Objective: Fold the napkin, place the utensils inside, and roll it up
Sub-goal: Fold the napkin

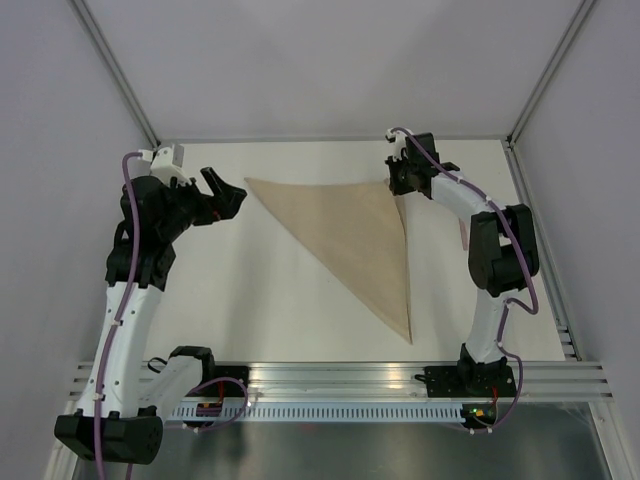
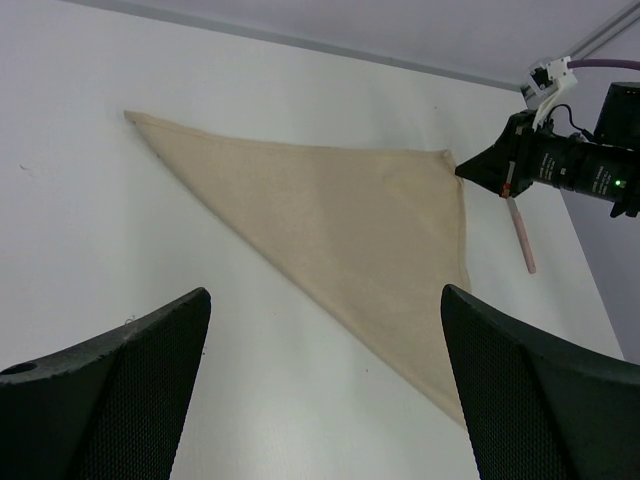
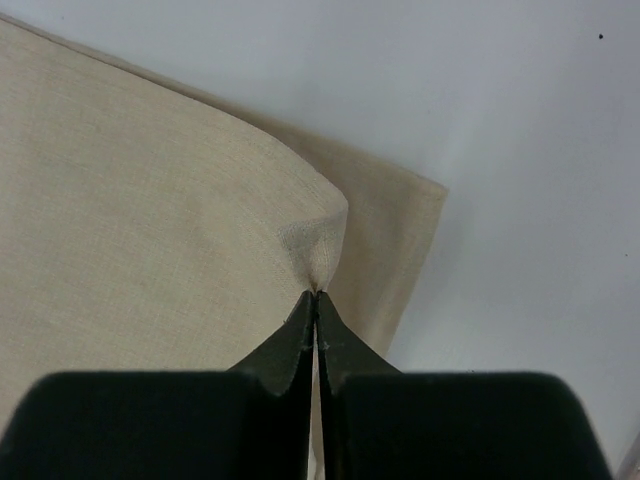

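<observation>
The beige napkin (image 1: 350,235) lies folded into a triangle on the white table; it also shows in the left wrist view (image 2: 340,220) and the right wrist view (image 3: 150,210). My right gripper (image 1: 397,180) is shut on the napkin's top layer at its far right corner (image 3: 318,292) and pinches it up from the lower layer. My left gripper (image 1: 228,197) is open and empty, above the table left of the napkin's far left corner; its fingertips (image 2: 150,350) frame bare table and part of the napkin. The pale-pink fork (image 2: 521,234) lies right of the napkin, partly behind the right arm (image 1: 463,233).
Grey walls and metal posts enclose the table on the left, back and right. A slotted metal rail (image 1: 340,385) with the arm bases runs along the near edge. The right arm's elbow (image 1: 500,250) stands over the table's right side.
</observation>
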`<state>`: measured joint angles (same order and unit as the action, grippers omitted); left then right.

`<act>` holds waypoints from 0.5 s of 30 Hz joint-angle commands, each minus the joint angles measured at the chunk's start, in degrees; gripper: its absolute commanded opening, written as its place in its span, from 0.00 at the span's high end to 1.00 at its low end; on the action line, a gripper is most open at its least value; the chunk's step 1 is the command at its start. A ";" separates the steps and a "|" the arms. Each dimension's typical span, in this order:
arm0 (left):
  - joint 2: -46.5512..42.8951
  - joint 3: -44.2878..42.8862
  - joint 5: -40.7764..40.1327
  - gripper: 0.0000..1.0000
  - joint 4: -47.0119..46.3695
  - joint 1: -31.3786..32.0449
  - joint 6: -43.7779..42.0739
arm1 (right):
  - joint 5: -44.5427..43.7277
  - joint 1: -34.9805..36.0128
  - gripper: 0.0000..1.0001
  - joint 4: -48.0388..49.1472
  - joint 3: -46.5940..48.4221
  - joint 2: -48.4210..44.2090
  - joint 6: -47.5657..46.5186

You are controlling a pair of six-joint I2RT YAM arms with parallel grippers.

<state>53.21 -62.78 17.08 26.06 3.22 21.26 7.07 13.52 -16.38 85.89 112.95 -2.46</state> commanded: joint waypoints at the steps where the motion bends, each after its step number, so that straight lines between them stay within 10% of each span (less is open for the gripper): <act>1: -0.65 0.91 1.64 0.00 -2.68 -0.24 1.68 | -2.50 -0.51 0.94 -0.05 2.97 1.49 -0.62; 10: -1.79 1.26 3.40 0.00 -1.99 -0.24 0.54 | -2.94 -4.11 0.40 -5.50 10.08 3.95 0.17; 15: -2.93 1.26 4.54 0.00 0.21 -0.24 -1.39 | -3.03 -9.55 0.40 -10.50 10.62 1.76 1.05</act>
<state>51.83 -61.47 18.90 26.17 3.22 21.19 5.54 7.44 -21.54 94.80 117.16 -2.85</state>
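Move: The right fingers hold the napkin's folded-over corner. The far right corner of the lower layer, where it is to be laid, is about 3 cm ahead, 4 cm right and 3 cm down. On the table, the fork's middle is some 19 cm right and 7 cm back, and the napkin's left tip about 38 cm left and 4 cm ahead. From the left hand, that far right corner is roughly 20 cm ahead, 38 cm right and 25 cm below. Lower the right gripper the last centimetre or so while easing it right and slightly forward, and open the fingers to a bit over half to let go of the napkin corner. Then sweep away past the napkin's right edge, about 5 cm right and 3 cm forward from where you began, rising a couple of centimetres off the low point and turning slightly clockwise. ##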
